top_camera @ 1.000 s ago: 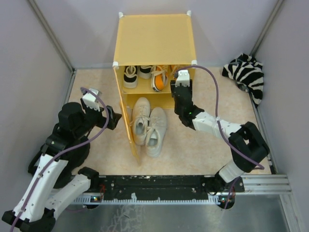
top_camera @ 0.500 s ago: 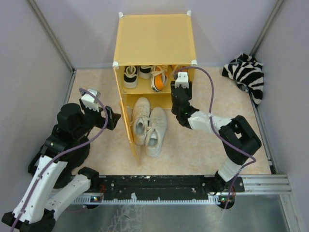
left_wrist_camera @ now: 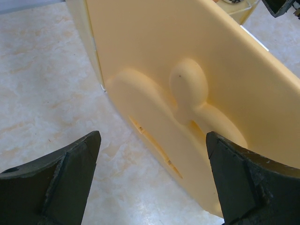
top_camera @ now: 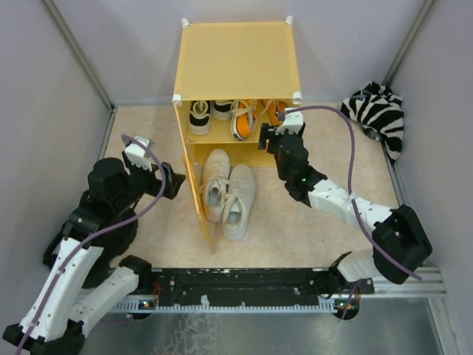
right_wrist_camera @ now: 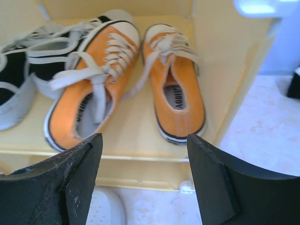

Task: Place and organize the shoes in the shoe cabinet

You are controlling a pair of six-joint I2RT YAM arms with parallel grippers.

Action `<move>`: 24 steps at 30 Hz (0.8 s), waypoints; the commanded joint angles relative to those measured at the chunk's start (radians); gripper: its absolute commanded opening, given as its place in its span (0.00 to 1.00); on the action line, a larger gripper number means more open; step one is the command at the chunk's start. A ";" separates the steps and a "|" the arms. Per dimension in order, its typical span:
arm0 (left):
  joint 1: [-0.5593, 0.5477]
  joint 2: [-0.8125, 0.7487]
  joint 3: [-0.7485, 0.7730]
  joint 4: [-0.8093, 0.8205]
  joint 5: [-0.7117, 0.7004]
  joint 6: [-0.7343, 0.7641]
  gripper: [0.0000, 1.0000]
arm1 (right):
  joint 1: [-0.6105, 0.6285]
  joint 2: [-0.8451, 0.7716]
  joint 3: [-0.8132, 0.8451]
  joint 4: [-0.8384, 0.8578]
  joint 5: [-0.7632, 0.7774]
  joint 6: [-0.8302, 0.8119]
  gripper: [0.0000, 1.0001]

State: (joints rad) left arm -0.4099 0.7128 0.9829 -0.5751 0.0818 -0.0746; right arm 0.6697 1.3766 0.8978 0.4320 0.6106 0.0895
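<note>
The yellow shoe cabinet (top_camera: 236, 59) stands at the back with its door (top_camera: 194, 185) swung open toward me. On its inner shelf (right_wrist_camera: 136, 140) sit two black shoes (top_camera: 199, 117) and two orange shoes (right_wrist_camera: 91, 89) (right_wrist_camera: 176, 93), toes inward. Two off-white shoes (top_camera: 239, 198) lie side by side in the lower part, heels sticking out onto the floor. My right gripper (right_wrist_camera: 143, 140) hangs open just in front of the shelf edge, holding nothing. My left gripper (left_wrist_camera: 152, 140) is open beside the door's embossed shape (left_wrist_camera: 187, 108), apart from it.
A zebra-striped fabric bundle (top_camera: 378, 118) lies in the back right corner. Walls close in on both sides, and a rail (top_camera: 244, 281) with the arm bases runs along the near edge.
My right gripper has opened and pulled back from the shelf, and the right orange shoe now shows there. Its elbow swung out to the right. The left arm has not moved.
</note>
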 commanded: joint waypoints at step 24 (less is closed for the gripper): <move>-0.003 -0.012 -0.021 0.018 0.018 0.004 0.99 | 0.004 0.248 0.103 0.241 -0.192 0.438 0.72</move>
State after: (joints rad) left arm -0.4099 0.7147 0.9775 -0.5652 0.0937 -0.0738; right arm 0.6720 1.5970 0.9638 0.5102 0.3893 0.4786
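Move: The left orange shoe, heel outward on the upper shelf, has its middle roughly 11 cm ahead of the right hand, 10 cm left and 6 cm below. The right orange shoe is about 13 cm ahead, 3 cm right and 6 cm below; the nearer black shoe lies some 14 cm ahead, 18 cm left and 6 cm below. From the left hand, the left orange shoe is about 27 cm ahead, 22 cm right and 8 cm below. Fingers staying open, the right hand sweeps 8 cm left and dips 5 cm towards the left orange shoe's heel. ##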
